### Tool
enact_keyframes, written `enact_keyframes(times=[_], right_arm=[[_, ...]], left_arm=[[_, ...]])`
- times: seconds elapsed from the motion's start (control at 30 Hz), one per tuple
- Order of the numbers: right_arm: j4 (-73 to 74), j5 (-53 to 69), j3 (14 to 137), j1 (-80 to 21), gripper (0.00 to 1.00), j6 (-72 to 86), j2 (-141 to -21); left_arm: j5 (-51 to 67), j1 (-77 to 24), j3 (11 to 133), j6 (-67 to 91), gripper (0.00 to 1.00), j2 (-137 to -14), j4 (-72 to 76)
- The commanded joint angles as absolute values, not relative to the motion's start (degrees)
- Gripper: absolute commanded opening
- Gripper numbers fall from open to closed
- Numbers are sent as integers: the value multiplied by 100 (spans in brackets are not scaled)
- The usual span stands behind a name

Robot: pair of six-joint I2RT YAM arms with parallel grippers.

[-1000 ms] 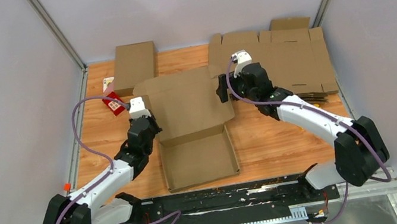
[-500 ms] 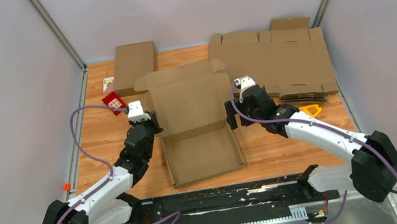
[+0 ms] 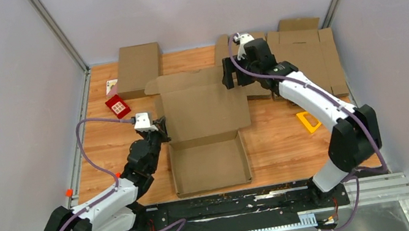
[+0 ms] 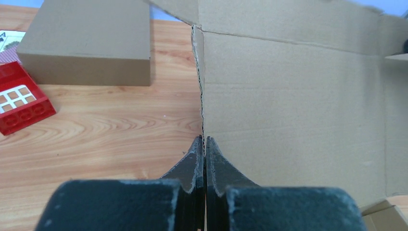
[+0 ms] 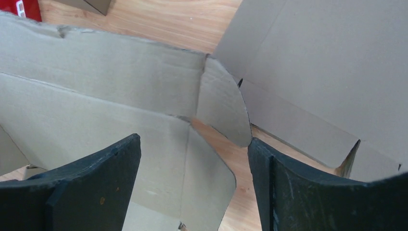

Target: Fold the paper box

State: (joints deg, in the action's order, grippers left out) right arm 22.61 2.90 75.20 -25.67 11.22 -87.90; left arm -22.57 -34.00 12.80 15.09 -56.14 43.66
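The brown paper box (image 3: 208, 152) lies open in the middle of the table, its tray near me and its lid (image 3: 204, 108) standing up behind. My left gripper (image 3: 160, 126) is shut on the lid's left edge (image 4: 202, 110), the cardboard pinched between its fingertips (image 4: 197, 154). My right gripper (image 3: 233, 76) is open, just above the lid's upper right corner; its fingers (image 5: 91, 178) straddle the rounded corner flap (image 5: 223, 108) without touching it.
A closed brown box (image 3: 137, 69) sits at the back left, a red block (image 3: 117, 106) beside it. Flat cardboard sheets (image 3: 299, 60) lie at the back right. A yellow triangle (image 3: 307, 121) lies on the table at the right.
The right gripper has moved up and back from the lid's right side to its upper right corner. The lid now stands more upright. The left gripper keeps its hold.
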Motion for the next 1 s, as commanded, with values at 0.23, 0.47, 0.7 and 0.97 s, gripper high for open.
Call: enact_keyframes(times=[0.23, 0.47, 0.7, 0.97], right_arm=[[3823, 294, 8646, -2551, 74, 646, -9294], [3677, 876, 8597, -2357, 79, 461, -9360], [3628, 1430, 8645, -2353, 27, 476, -9397], [3038, 918, 8256, -2355, 0, 368, -8884]], left_arm=[[-2215, -3432, 1218, 1424, 0, -5407, 4943], [-2199, -3436, 1215, 1391, 0, -5417, 4965], [-2212, -3436, 1212, 1393, 0, -5424, 4966], [-2258, -3432, 1366, 1656, 38, -5197, 4590]])
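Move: The lid's right side flap hangs just below the right hand's open fingers, about 2 cm back, straight in line sideways and some 3 cm down. From that hand, the box tray is around 25 cm back, 10 cm left and 18 cm lower, and the cardboard stack roughly 8 cm ahead, 17 cm right and as low. The left hand already has the lid's left edge between its fingertips; the red tray lies some 8 cm ahead of it, 16 cm left and 15 cm lower. The right hand sinks about 2 cm and eases back a little with its fingers tipping some 10 degrees downward, wavering sideways before it shuts its wide-open fingers on the raised lid's right side flap and starts up slightly. The left hand, still pinching the lid's left edge, lifts it by about 1 cm and holds there, then, once the right fingers have shut, parts its own about a quarter of the way around that edge. ##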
